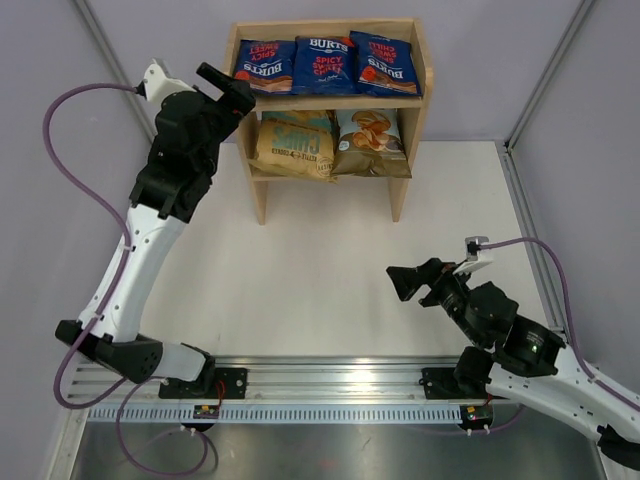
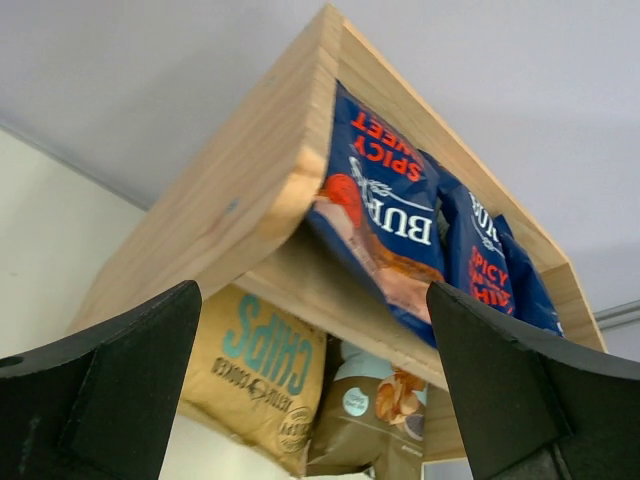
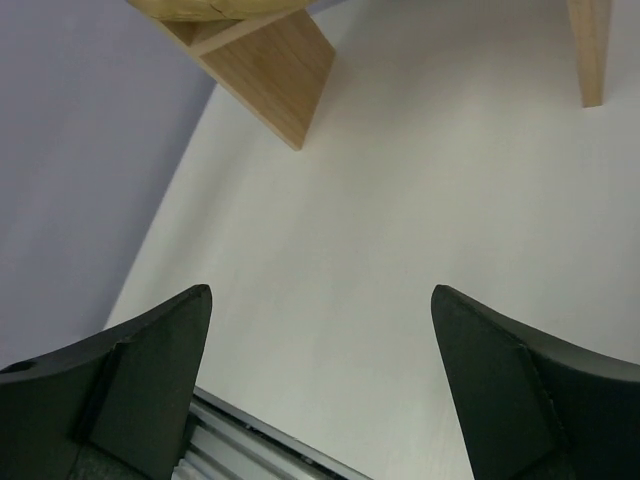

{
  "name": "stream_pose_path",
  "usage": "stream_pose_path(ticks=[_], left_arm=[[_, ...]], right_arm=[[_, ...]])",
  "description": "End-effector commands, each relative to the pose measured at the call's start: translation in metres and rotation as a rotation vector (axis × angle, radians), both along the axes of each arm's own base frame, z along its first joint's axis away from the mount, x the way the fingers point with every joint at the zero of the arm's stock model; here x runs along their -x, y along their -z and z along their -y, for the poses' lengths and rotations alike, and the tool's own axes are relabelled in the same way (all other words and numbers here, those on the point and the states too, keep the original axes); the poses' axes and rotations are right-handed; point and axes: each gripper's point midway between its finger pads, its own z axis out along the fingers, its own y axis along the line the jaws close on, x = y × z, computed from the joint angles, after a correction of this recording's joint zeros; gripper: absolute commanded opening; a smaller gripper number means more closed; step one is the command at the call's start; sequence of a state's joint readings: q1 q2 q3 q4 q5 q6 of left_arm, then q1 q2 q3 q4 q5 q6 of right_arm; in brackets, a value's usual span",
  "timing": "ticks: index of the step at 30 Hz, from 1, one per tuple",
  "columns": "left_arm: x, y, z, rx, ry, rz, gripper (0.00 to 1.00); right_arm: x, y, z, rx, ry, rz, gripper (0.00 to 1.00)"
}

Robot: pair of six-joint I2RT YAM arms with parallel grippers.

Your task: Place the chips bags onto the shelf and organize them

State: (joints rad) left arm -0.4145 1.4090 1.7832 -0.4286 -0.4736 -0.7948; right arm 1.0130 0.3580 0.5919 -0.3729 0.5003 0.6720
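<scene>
The shelf (image 1: pixel 330 26) stands at the back of the table. Three dark-blue Burts chips bags (image 1: pixel 265 65) (image 1: pixel 323 65) (image 1: pixel 385 62) lie side by side on its top tier. On the lower tier lean the tan-and-teal bag (image 1: pixel 292 145) and, right of it, the light-blue-and-brown cassava bag (image 1: pixel 370 140). My left gripper (image 1: pixel 238 92) hangs open at the shelf's upper left corner, holding nothing. Its wrist view looks up at the shelf (image 2: pixel 230 220), the nearest Burts bag (image 2: pixel 385 200) and the tan bag (image 2: pixel 260 360) between the open left gripper (image 2: pixel 313 290). My right gripper (image 1: pixel 418 278) is open and empty over the table, well away from the shelf.
The white table (image 1: pixel 330 270) spreads between the shelf and the arms. An aluminium rail (image 1: pixel 330 385) carrying both arm bases runs along the near edge. Grey walls close in both sides. The right wrist view shows the open right gripper (image 3: pixel 321 290) and the shelf's feet (image 3: pixel 275 60).
</scene>
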Motion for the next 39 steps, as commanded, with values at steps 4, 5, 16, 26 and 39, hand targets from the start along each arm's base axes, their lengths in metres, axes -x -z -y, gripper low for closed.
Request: stream_pose_path(ticks=[4, 5, 16, 26, 39], left_arm=[[0.066, 0.014, -0.051, -0.193, -0.072, -0.044, 0.99], [0.084, 0.031, -0.058, -0.250, -0.056, -0.057, 0.99], [0.191, 0.119, -0.118, -0.579, -0.032, -0.173, 0.99], [0.247, 0.181, -0.120, -0.688, 0.127, -0.122, 0.99], [0.248, 0.193, -0.103, -0.605, 0.187, -0.036, 0.99]], right_arm=[[-0.027, -0.007, 0.027, 0.310, 0.175, 0.014, 0.99], [-0.030, -0.008, 0.033, 0.344, 0.211, 0.009, 0.99], [-0.044, -0.022, 0.058, 0.660, 0.342, -0.037, 0.99], [-0.034, -0.017, 0.089, 0.735, 0.411, -0.056, 1.00], [-0.015, -0.013, 0.106, 0.615, 0.360, -0.037, 0.99]])
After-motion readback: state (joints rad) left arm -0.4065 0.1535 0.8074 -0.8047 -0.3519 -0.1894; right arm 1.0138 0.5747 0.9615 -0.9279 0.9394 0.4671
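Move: The left hand hovers open just in front of the upper shelf's left end. The left Burts bag lies about 11 cm ahead of it, 6 cm to its right and 2 cm lower; the middle Burts bag is level with that bag, some 18 cm right of the hand. The yellow chips bag on the lower shelf sits roughly 8 cm ahead, 12 cm right and 20 cm below. From the right hand, the left Burts bag is some 35 cm ahead, 28 cm left and 20 cm higher. Backward, down and leftward, the empty left hand withdraws from the filled shelf, about 25 cm back and 20 cm down to over the bare table, rolling some 35 degrees so its left side rises. Meanwhile the right hand shifts about 10 cm right, easing forward and then back, rolling its left side down and turning clockwise. Both grippers stay wide open. ##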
